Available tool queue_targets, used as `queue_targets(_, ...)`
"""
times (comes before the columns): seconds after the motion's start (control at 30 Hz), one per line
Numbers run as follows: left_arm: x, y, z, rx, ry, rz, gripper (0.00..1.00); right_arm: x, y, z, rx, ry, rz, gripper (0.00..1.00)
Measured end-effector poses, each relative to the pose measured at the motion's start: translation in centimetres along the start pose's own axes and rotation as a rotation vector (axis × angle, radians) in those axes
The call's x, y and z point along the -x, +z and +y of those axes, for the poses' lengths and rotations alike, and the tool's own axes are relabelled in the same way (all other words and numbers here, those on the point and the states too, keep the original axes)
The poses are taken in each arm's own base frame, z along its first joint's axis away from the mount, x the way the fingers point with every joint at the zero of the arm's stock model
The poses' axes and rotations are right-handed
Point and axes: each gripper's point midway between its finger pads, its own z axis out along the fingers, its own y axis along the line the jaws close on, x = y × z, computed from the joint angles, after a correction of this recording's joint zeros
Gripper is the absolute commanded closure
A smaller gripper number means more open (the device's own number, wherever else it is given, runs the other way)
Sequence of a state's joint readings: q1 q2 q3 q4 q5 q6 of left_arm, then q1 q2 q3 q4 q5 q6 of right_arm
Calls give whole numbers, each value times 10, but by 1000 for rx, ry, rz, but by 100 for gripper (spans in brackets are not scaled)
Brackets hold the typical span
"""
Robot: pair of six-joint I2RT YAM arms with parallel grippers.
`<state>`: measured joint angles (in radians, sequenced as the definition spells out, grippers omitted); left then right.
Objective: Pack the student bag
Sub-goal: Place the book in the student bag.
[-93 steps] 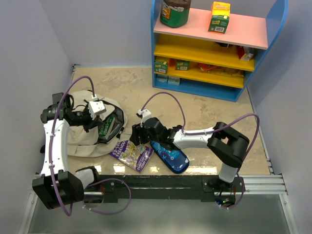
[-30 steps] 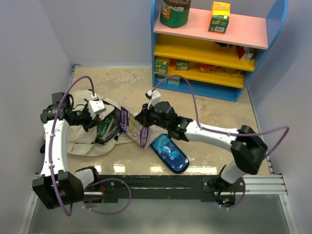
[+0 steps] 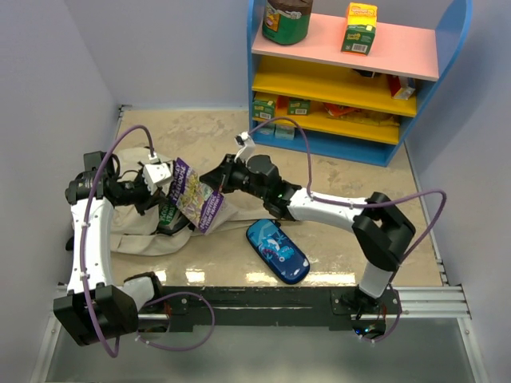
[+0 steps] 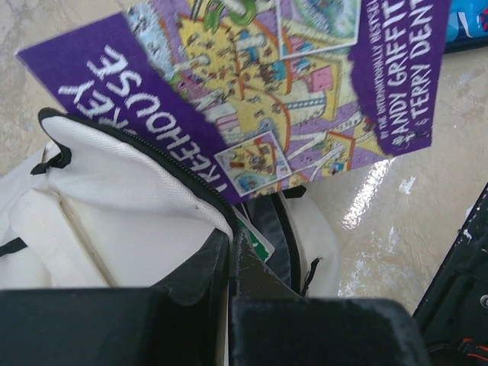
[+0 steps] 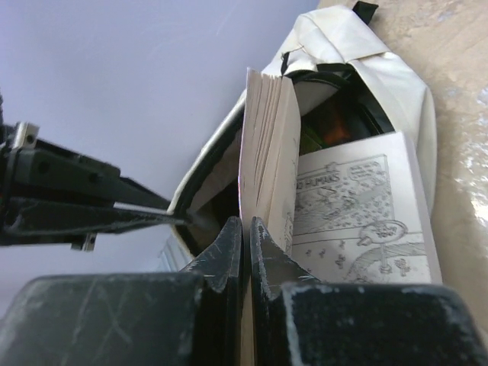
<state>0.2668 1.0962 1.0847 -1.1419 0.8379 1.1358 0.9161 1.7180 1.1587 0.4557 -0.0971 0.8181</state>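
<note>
The student bag (image 3: 136, 231) lies on its side at the left, a beige canvas backpack with a dark lining. My left gripper (image 3: 170, 198) is shut on the upper rim of its mouth and holds it open; in the left wrist view the fingertips (image 4: 231, 238) pinch the zip edge of the bag (image 4: 114, 191). My right gripper (image 3: 215, 183) is shut on a purple paperback book (image 3: 194, 197), held tilted over the mouth. In the right wrist view that gripper (image 5: 245, 227) clamps the book's (image 5: 268, 152) cover edge. A green book (image 3: 169, 214) lies inside the bag.
A blue zip pencil case (image 3: 277, 250) lies on the table to the right of the bag. A blue shelf unit (image 3: 351, 80) with boxes and a jar stands at the back right. Walls close in on the left and right.
The right gripper has lifted the purple book off the table and carried it left, from beside the bag to over its mouth. The left gripper has kept its hold on the rim.
</note>
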Motion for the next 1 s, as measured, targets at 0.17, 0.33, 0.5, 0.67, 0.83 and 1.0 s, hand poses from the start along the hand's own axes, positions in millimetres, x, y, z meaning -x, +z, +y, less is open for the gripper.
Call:
queue_targets(0.17,3,-2,2,9,6,0,100,-24,34,-25,-4,90,7,100)
queue_targets(0.33,6,-4,4,16,10,-1,100,-69,57,-66,-94,129,69,100)
queue_targets(0.5,5,-4,2,11,5,-1,100,-93,61,-75,-139,126,110,100)
queue_targets(0.67,5,-4,0,2,-4,-1,100,-90,75,-67,-149,67,136,38)
queue_targets(0.83,4,-4,-1,-2,-8,1,100,-81,62,-67,-197,-52,146,22)
queue_targets(1.0,4,-3,-1,-4,-11,2,100,-58,23,-56,-234,-165,139,31)
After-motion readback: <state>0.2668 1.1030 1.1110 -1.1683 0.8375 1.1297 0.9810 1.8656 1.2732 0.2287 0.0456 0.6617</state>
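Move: The right hand, pinching the purple book, is bound for the student bag's open mouth, about 12 cm to its left, 9 cm back and 14 cm below. The green book already inside lies roughly 15 cm left, 8 cm back and 15 cm down; the blue pencil case some 20 cm right, 21 cm back and 20 cm down. For the left hand, still holding the rim, the mouth is about 4 cm back, 3 cm right and 8 cm below. The right hand lowers the book 12 cm, 6 left, into the bag, opens, backs off right and up. ##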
